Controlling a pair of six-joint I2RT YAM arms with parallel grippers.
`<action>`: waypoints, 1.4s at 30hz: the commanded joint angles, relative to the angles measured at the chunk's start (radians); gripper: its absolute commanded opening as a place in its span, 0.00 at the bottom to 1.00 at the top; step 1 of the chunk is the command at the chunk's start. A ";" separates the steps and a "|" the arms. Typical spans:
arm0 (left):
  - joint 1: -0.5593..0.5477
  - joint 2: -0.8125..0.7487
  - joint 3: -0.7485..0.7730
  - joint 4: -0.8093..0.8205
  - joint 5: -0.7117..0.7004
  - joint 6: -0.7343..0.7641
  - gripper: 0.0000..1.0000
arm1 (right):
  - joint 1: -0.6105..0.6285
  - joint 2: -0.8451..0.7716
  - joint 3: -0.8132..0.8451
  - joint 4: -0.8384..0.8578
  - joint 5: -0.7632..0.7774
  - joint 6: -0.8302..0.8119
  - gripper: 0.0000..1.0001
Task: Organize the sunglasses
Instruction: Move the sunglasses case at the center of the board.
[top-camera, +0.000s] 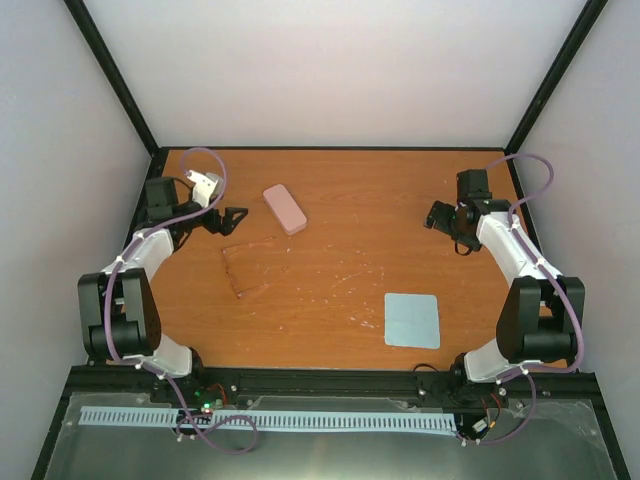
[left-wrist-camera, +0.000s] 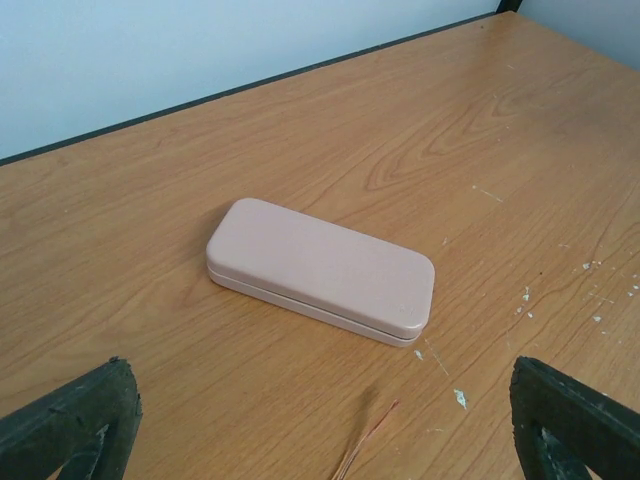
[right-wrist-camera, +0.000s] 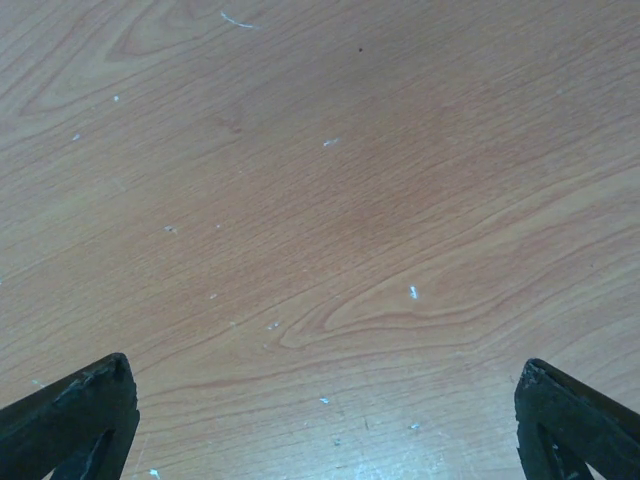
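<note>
The sunglasses (top-camera: 240, 289) are thin, amber and almost the colour of the wood. They lie on the left half of the table with their arms spread. One slim arm tip (left-wrist-camera: 371, 438) shows at the bottom of the left wrist view. My left gripper (top-camera: 232, 218) (left-wrist-camera: 320, 405) stands open just left of the pink case (top-camera: 285, 209) (left-wrist-camera: 320, 270) and beyond the sunglasses, holding nothing. My right gripper (top-camera: 437, 216) (right-wrist-camera: 320, 405) is open over bare wood at the far right.
A light blue square cloth (top-camera: 412, 320) lies flat near the front right. The pink case is closed and lies at an angle near the back of the table. White walls with black frame posts (top-camera: 110, 70) surround the table on three sides.
</note>
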 joint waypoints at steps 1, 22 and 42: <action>-0.008 0.022 0.060 -0.019 0.017 0.029 1.00 | 0.005 -0.018 0.006 -0.017 0.044 0.012 1.00; -0.010 0.515 0.644 -0.302 -0.089 0.036 0.36 | 0.395 0.379 0.372 0.066 0.011 -0.057 0.65; -0.197 0.891 1.004 -0.537 -0.328 0.154 0.34 | 0.494 0.621 0.695 0.049 0.057 -0.111 0.65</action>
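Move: The closed sunglasses case lies about 10 cm ahead of the left hand, 10 cm to its right and some 15 cm below it. From the right hand the case is about 13 cm ahead, 37 cm to the left and 11 cm lower. The pale cloth lies some 21 cm back from the right hand, 11 cm to its left and 12 cm below. Narrowing, the left hand reaches about 16 cm forward and down to the case's far end; right sweeps 25 cm left. ##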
